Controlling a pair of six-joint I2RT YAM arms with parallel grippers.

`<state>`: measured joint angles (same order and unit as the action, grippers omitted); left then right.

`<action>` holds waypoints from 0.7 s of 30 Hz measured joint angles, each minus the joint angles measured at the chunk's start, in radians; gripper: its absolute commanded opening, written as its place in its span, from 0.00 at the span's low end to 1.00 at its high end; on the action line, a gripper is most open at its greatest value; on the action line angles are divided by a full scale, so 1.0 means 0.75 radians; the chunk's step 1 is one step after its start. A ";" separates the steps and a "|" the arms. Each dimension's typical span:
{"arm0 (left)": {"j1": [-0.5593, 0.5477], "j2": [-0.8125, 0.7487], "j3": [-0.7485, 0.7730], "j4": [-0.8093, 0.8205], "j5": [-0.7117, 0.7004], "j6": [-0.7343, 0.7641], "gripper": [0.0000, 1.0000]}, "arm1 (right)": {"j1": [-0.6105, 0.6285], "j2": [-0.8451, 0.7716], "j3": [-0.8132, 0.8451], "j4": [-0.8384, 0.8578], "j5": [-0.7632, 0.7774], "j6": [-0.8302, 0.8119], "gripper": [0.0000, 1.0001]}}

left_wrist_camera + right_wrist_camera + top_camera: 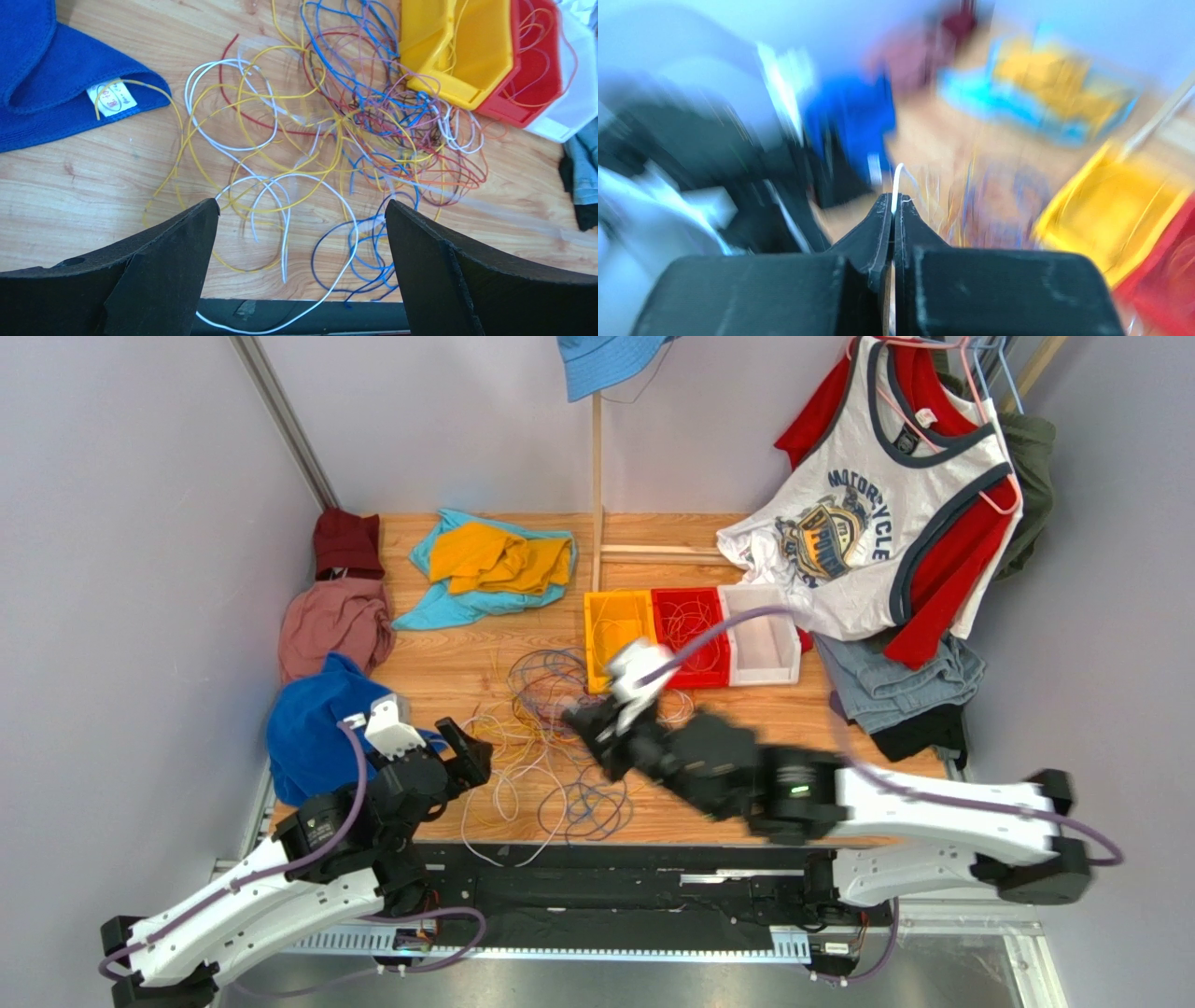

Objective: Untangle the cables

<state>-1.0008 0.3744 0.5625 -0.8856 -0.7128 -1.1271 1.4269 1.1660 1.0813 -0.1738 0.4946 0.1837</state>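
The cables (540, 756) lie as a loose tangle of white, yellow, blue, purple and red wires on the wooden table (463, 658). In the left wrist view the cables (330, 133) spread out ahead of my left gripper (300, 204), which stands wide open above them with nothing between its fingers. My left gripper (467, 752) sits at the tangle's left edge. Over the tangle's right side, my right gripper (596, 728) is shut. The blurred right wrist view shows a thin white cable (898, 178) pinched between the tips of my right gripper (894, 199).
Yellow (617, 633), red (690, 636) and white (769, 653) bins stand behind the tangle, some with wires inside. A blue cloth (312, 731) lies left of my left gripper. More clothes lie at the back left and hang at the right. A white wire droops over the table's front edge (281, 318).
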 measured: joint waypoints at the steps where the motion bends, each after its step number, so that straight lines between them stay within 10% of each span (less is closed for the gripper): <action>1: 0.000 -0.010 0.000 0.010 -0.001 0.007 0.97 | 0.002 -0.082 0.098 -0.031 0.026 -0.038 0.00; 9: 0.000 -0.002 -0.018 0.142 0.007 0.083 0.98 | -0.002 -0.364 0.761 -0.187 0.221 -0.271 0.00; 21: 0.000 0.034 -0.112 0.714 0.328 0.492 0.99 | -0.002 -0.396 0.731 -0.458 0.263 -0.285 0.00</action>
<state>-1.0008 0.3996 0.4786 -0.3504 -0.4667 -0.7578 1.4258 0.8688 1.6295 -0.5175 0.6918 -0.0299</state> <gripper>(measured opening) 0.990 0.011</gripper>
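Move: Below the right hand, which already pinches the white cable, the remaining white loops lie about 4 cm ahead, 8 cm to its left and 28 cm down. On the table too are the blue coil, some 3 cm ahead and 1 cm right, and the main tangle, about 18 cm ahead and 1 cm left. From the open, empty left hand those white loops are roughly 3 cm ahead, 9 cm right and 14 cm down. Whipping the pinched white cable up and to the right, away from the tangle, the right hand climbs nearly 30 cm and swings some 20 cm right, its left side rolling up and fingers tilting up, then eases back down about 5 cm with the grip kept. The open left hand drifts right, then quickens, rising too, turning clockwise and tipping up. ##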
